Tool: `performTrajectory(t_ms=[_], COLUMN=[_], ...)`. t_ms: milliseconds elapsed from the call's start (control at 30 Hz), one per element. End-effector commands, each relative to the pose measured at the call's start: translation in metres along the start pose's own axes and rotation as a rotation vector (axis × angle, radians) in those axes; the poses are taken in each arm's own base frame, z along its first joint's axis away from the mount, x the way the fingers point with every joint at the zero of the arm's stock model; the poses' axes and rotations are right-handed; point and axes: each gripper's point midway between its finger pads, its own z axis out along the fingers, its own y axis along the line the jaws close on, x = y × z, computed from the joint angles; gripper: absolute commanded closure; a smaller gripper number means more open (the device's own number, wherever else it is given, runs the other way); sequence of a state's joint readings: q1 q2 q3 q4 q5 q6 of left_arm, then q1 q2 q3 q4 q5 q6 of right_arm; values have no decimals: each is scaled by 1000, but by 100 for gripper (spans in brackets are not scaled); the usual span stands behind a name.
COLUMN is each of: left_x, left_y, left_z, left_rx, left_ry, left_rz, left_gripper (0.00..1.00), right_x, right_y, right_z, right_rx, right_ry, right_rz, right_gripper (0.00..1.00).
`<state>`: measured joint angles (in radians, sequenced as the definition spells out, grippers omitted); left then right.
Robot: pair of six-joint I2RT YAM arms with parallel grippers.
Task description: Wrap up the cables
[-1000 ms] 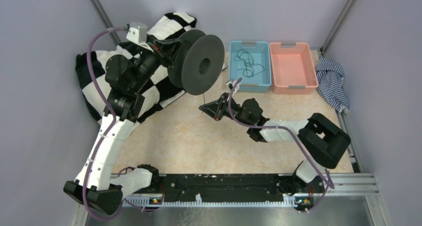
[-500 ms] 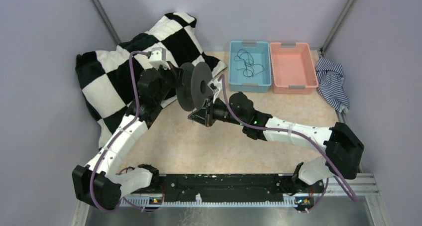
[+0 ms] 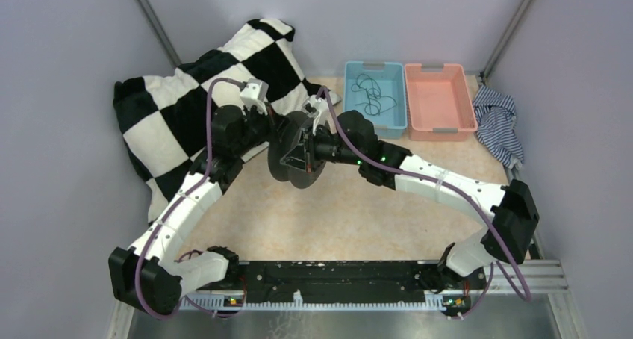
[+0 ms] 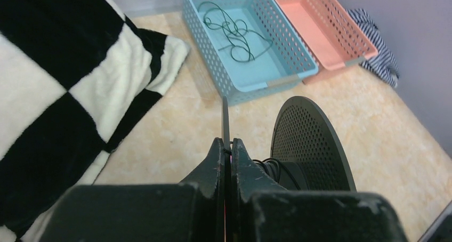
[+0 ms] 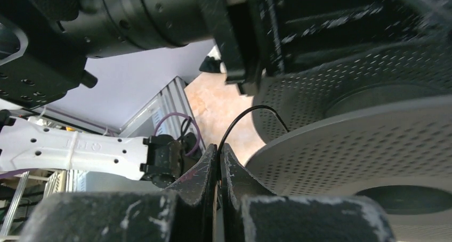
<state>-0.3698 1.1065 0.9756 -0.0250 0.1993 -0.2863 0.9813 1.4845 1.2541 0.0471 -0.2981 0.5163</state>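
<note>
A dark perforated spool (image 3: 306, 176) hangs above the table's middle. My left gripper (image 3: 279, 135) is shut on the thin edge of one spool flange (image 4: 225, 117); the other flange (image 4: 312, 140) stands to its right. A few black turns lie around the hub (image 4: 274, 168). My right gripper (image 5: 219, 148), close against the spool's near side (image 3: 297, 154), is shut on a thin black cable (image 5: 246, 114). That cable arcs up from the fingers and runs in between the flanges (image 5: 368, 146). More loose cables (image 3: 369, 92) lie tangled in the blue basket (image 4: 242, 85).
A pink basket (image 3: 440, 92) stands next to the blue basket (image 3: 375, 131) at the back. A striped cloth (image 3: 496, 119) lies at the right edge. A black-and-white checkered blanket (image 3: 164, 107) covers the back left. Purple walls close in the sides.
My left arm has lowered the spool from over the blanket down toward the table's middle. My right gripper has risen with the cable, up against the spool.
</note>
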Motion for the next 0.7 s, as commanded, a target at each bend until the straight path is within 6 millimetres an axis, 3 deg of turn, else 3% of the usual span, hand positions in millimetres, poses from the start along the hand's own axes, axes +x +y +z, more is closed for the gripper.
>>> performTrajectory(t_ms=[0,133,300,467,667], left_x=[-17,-4,-2,11,3], left_y=[-31,-41,-54,-66,-77], left_z=[-12,-13,-18,-16,-21], left_rx=[158,244,334,440,512], left_ry=[-23,32,50,140,134], left_rz=[107,180,224,241,288], left_gripper=[100,100,100,100,100], right_x=[-23,-28,-32,-27,-18], right_y=[1,-11,-26,-30,-40], right_z=[-8,-16,-30,-43,-64], right_rx=[-4,22,63,57,69], right_ry=[2,8,16,70,135], right_rz=[-39,-37,-36,-74,-96], right_gripper=[100,100,100,100,100])
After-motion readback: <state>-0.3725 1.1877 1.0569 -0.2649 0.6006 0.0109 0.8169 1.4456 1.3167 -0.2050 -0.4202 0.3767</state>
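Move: The left fingers already grip the rim of the grey spool; its middle lies about 5 cm right, 3 cm back and 7 cm below them. From the right fingers, which pinch the cable's free end, the spool's middle is some 8 cm ahead, 4 cm right and 6 cm down. The blue basket stands roughly 22 cm ahead and 23 cm right of the left hand, the checkered blanket about 15 cm ahead and 22 cm left, both well below. Still pinching the cable, the right hand draws it right and forward, about 6 cm in all, staying nearly level as it passes over the spool from its near side. Against it, the left hand keeps its grip on the rim and brings the spool back, right and down some 7 cm, turning clockwise about 25 degrees. Both grippers stay shut. ##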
